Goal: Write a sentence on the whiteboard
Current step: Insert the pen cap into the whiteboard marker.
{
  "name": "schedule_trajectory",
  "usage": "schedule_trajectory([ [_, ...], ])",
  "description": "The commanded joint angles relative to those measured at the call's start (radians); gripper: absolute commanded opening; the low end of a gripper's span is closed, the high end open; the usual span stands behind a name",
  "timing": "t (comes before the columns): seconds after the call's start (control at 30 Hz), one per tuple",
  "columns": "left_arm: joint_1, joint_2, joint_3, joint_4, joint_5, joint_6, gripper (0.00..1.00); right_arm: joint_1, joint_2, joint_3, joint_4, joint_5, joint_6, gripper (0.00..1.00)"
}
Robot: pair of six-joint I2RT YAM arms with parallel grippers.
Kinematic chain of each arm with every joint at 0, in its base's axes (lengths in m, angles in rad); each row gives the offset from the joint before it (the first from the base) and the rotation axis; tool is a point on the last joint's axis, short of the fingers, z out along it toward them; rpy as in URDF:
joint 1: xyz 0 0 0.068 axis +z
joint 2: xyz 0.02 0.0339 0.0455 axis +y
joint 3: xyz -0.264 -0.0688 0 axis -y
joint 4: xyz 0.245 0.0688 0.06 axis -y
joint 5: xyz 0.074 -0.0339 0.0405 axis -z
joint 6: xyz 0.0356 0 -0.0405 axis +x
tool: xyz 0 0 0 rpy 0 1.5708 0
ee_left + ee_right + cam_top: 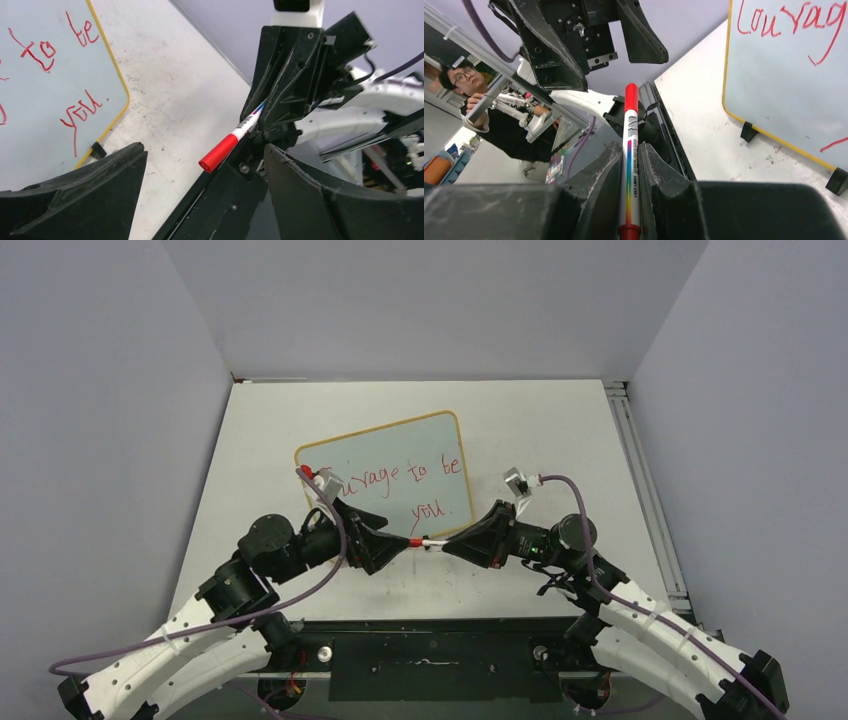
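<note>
The whiteboard (400, 445) lies mid-table and bears the red sentence (405, 475) "Courage to be you." on two lines. My right gripper (450, 542) is shut on a white marker (630, 170) with a rainbow stripe, whose red cap (631, 97) points at my left gripper (392, 545). In the left wrist view my left gripper (205, 147) is open, and the red cap (220, 152) sits just ahead between its fingers without touching them. The board also shows in the left wrist view (40, 100) and the right wrist view (774, 75). Both grippers hover in front of the board's near edge.
The board's black clip feet (749, 132) rest on the scuffed white tabletop (560, 430). A metal rail (640, 490) runs along the table's right side. A black base plate (430, 665) spans the near edge. A person with glasses (459, 82) shows off to one side in the right wrist view.
</note>
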Motion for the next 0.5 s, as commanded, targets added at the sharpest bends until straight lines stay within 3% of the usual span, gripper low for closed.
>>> schedule_trajectory([
  [0.0,0.027,-0.009,-0.004,0.126,0.044,-0.192,0.85,0.003,-0.015,-0.037,0.243,0.065,0.087,0.05],
  [0.23,0.053,-0.021,-0.032,0.201,0.113,-0.286,0.74,0.002,0.063,-0.094,0.512,0.035,0.212,0.05],
  [0.47,0.072,-0.021,-0.066,0.266,0.158,-0.336,0.53,0.003,0.085,-0.092,0.56,0.027,0.231,0.05],
])
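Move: Just off the left fingertips, the red cap on the marker's end lies about 4 cm to the left hand's right and 1 cm back, nearly level. The whiteboard's middle is some 20 cm ahead of that hand and 3 cm left, with the black clip on its near edge about 8 cm ahead and 7 cm right, both about 25 cm below. From the right hand, which holds the marker, the cap is about 7 cm left, 1 cm ahead and 1 cm up. Starting to close its wide-open fingers around the cap end, the left hand rises about 2 cm, then edges right and slightly back towards the cap, its wrist rolling some 15 degrees. The right hand keeps its pinch on the marker, lifts about 2 cm and tips the cap end up roughly 10 degrees. The left fingers remain well open. ##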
